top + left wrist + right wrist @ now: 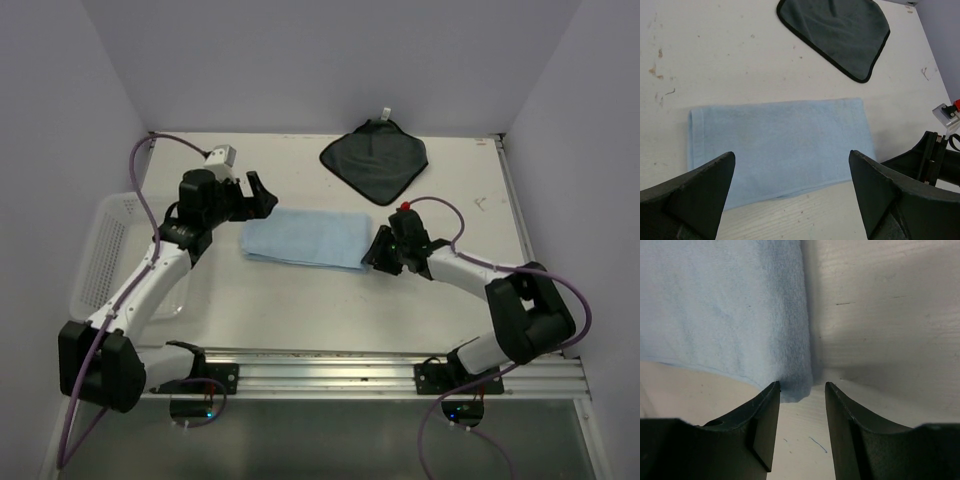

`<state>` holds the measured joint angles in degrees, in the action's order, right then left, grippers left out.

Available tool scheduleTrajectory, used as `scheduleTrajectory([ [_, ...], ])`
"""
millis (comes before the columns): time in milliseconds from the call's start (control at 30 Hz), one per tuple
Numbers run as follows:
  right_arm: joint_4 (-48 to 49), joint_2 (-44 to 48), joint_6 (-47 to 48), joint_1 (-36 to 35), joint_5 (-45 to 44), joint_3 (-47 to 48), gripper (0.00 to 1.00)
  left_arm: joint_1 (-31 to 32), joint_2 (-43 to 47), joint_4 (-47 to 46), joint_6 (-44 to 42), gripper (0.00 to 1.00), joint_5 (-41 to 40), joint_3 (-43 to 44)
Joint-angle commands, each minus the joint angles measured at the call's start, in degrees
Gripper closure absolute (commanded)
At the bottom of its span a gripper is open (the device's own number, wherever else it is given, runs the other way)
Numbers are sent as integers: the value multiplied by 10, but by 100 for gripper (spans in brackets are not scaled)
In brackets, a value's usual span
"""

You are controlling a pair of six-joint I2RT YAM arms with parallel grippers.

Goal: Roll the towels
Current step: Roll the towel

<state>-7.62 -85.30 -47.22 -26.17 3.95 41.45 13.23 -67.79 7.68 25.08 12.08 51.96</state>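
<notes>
A light blue towel (305, 238) lies folded into a flat strip in the middle of the table. A dark grey towel (374, 158) with a small white tag lies spread out at the back. My left gripper (262, 195) hovers wide open by the blue towel's left end. In the left wrist view the blue towel (780, 145) spans the gap between my left gripper (792, 154) fingers, and the dark towel (840, 35) lies beyond. My right gripper (378, 250) sits low at the blue towel's right end. My right gripper (802, 385) is open, with the blue towel's (725, 310) near corner just at its fingertips.
A white mesh basket (105, 250) stands at the table's left edge beside the left arm. The right arm's wrist (935, 155) shows at the right of the left wrist view. A metal rail (400, 365) runs along the near edge.
</notes>
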Motion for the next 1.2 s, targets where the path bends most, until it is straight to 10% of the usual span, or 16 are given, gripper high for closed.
scheduleTrajectory([
  [0, 60, 28, -20, 2, 14, -12, 55, 35, -35, -16, 3, 0, -27, 35],
  [800, 74, -44, 23, 2, 6, -24, 57, 205, -301, 28, -17, 0, -92, 300],
  [1167, 136, -73, 14, 2, 10, -64, 96, 246, -422, 75, -23, 0, -107, 406],
])
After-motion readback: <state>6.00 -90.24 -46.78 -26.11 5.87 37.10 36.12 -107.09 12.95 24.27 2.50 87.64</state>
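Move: The towel's near right corner lies just below the right gripper, about 1 cm ahead, 1 cm to its left and 2 cm down. The towel's far right corner is some 18 cm ahead of the right hand. From the left gripper, high over the towel's left part, that far corner lies roughly 12 cm ahead, 28 cm to the right and 20 cm below; the dark cloth's middle is about 26 cm ahead and 31 cm right. Lift the right gripper about 2 cm, lower it some 4 cm onto the towel's near right corner, then close the half-open fingers to pinch it. Meanwhile sweep the left gripper, kept wide open, about 20 cm to the right across the towel and some 6 cm forward towards its far right corner, turning roughly 15 degrees clockwise and sinking about 4 cm, mostly late. ##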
